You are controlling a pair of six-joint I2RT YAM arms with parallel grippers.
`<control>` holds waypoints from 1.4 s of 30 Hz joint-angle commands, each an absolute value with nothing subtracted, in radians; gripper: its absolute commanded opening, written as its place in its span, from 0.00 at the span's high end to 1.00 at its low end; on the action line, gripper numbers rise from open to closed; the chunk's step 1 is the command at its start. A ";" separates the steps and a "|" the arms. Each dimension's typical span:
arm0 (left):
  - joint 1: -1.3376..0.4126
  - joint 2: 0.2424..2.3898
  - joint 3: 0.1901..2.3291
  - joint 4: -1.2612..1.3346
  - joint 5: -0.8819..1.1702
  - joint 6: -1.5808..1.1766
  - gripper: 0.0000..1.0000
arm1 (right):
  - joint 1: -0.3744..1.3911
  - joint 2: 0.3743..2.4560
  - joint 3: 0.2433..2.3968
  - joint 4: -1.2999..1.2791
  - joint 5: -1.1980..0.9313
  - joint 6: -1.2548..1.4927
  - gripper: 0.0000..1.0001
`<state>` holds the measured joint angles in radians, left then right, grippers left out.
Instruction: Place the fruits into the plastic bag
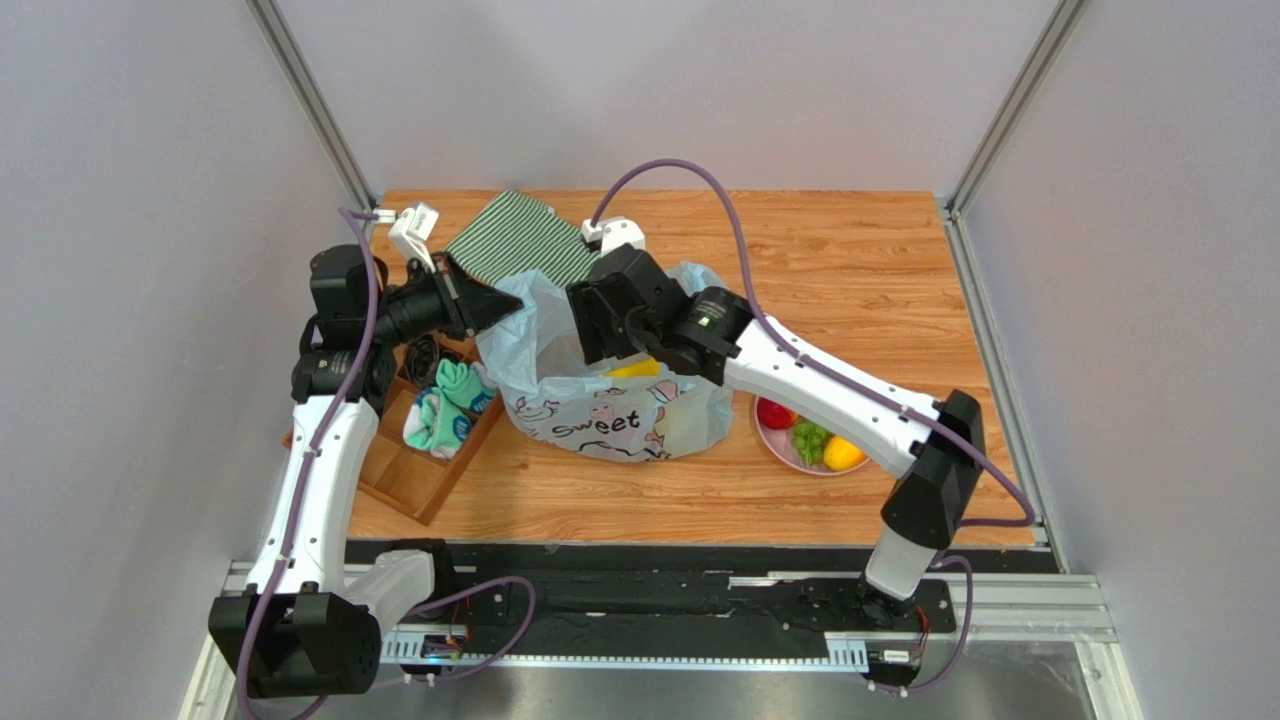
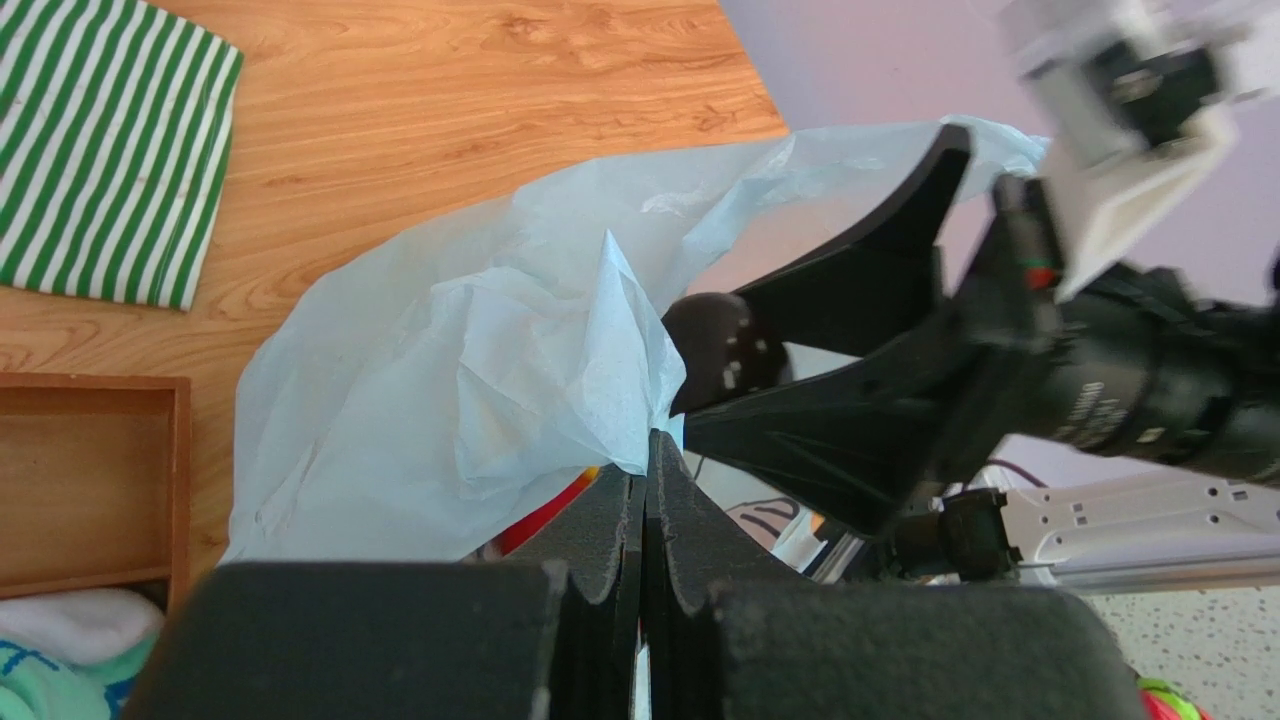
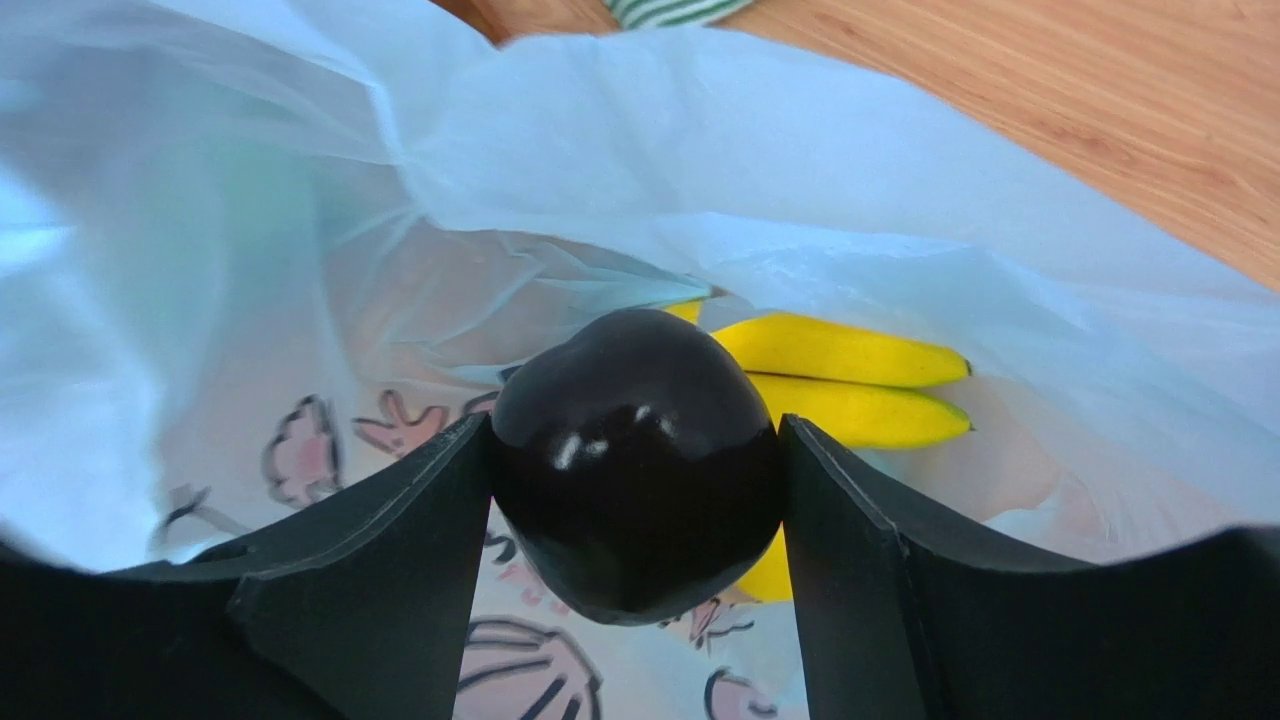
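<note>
The pale-blue plastic bag [image 1: 601, 405] printed "Sweet" stands mid-table. My left gripper [image 1: 504, 308] is shut on its raised left rim; in the left wrist view the film [image 2: 451, 390] is pinched between the closed jaws [image 2: 649, 450]. My right gripper [image 1: 594, 323] reaches into the bag's mouth, shut on a dark brown avocado [image 3: 639, 465] between its fingers [image 3: 636, 435]. A yellow banana [image 3: 849, 383] lies inside the bag behind the avocado. A red apple [image 1: 775, 414], green grapes [image 1: 810, 440] and a yellow fruit [image 1: 843, 452] sit on the pink plate [image 1: 781, 450].
A green striped cloth [image 1: 522, 240] lies at the back behind the bag. A wooden tray [image 1: 406, 473] with rolled teal-white socks [image 1: 446, 408] sits left of the bag, under my left arm. The pink plate is right of the bag, under my right forearm.
</note>
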<state>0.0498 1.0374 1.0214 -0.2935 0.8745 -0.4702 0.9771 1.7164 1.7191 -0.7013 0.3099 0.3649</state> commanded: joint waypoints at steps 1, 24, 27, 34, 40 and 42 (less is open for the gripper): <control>0.057 1.028 1.019 -0.252 0.894 -0.476 1.00 | 0.988 1.795 1.767 -0.773 0.423 0.353 0.70; 0.058 1.023 1.017 -0.244 0.893 -0.472 1.00 | 0.982 1.876 1.612 -0.779 0.373 0.422 0.10; 0.058 1.025 1.015 -0.242 0.893 -0.472 1.00 | 0.980 1.862 1.605 -0.775 0.367 0.419 0.07; 0.058 1.023 1.015 -0.242 0.893 -0.474 1.00 | 0.979 1.842 1.614 -0.756 0.344 0.410 0.09; 0.060 1.023 1.014 -0.241 0.894 -0.476 1.00 | 0.983 1.789 1.614 -0.704 0.296 0.370 0.11; 0.058 1.023 1.014 -0.241 0.893 -0.476 1.00 | 0.985 1.769 1.612 -0.681 0.259 0.348 0.11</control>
<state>0.0502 1.0370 1.0187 -0.2867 0.8806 -0.4698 0.9833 1.8618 1.6020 -0.7700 0.3180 0.3939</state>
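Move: The right hand, holding the dark fruit, is over the open plastic bag, whose inside bottom lies some 17 cm below, about 3 cm back and 2 cm right. The banana in the bag is roughly 6 cm right, 2 cm back and 15 cm down; the striped cloth about 13 cm ahead, 9 cm left and 20 cm down. From the left hand, pinching the rim, the bag's bottom is about 12 cm right, 4 cm back and 23 cm down. The right hand lowers the dark fruit about 13 cm into the bag and opens; the left holds on. ##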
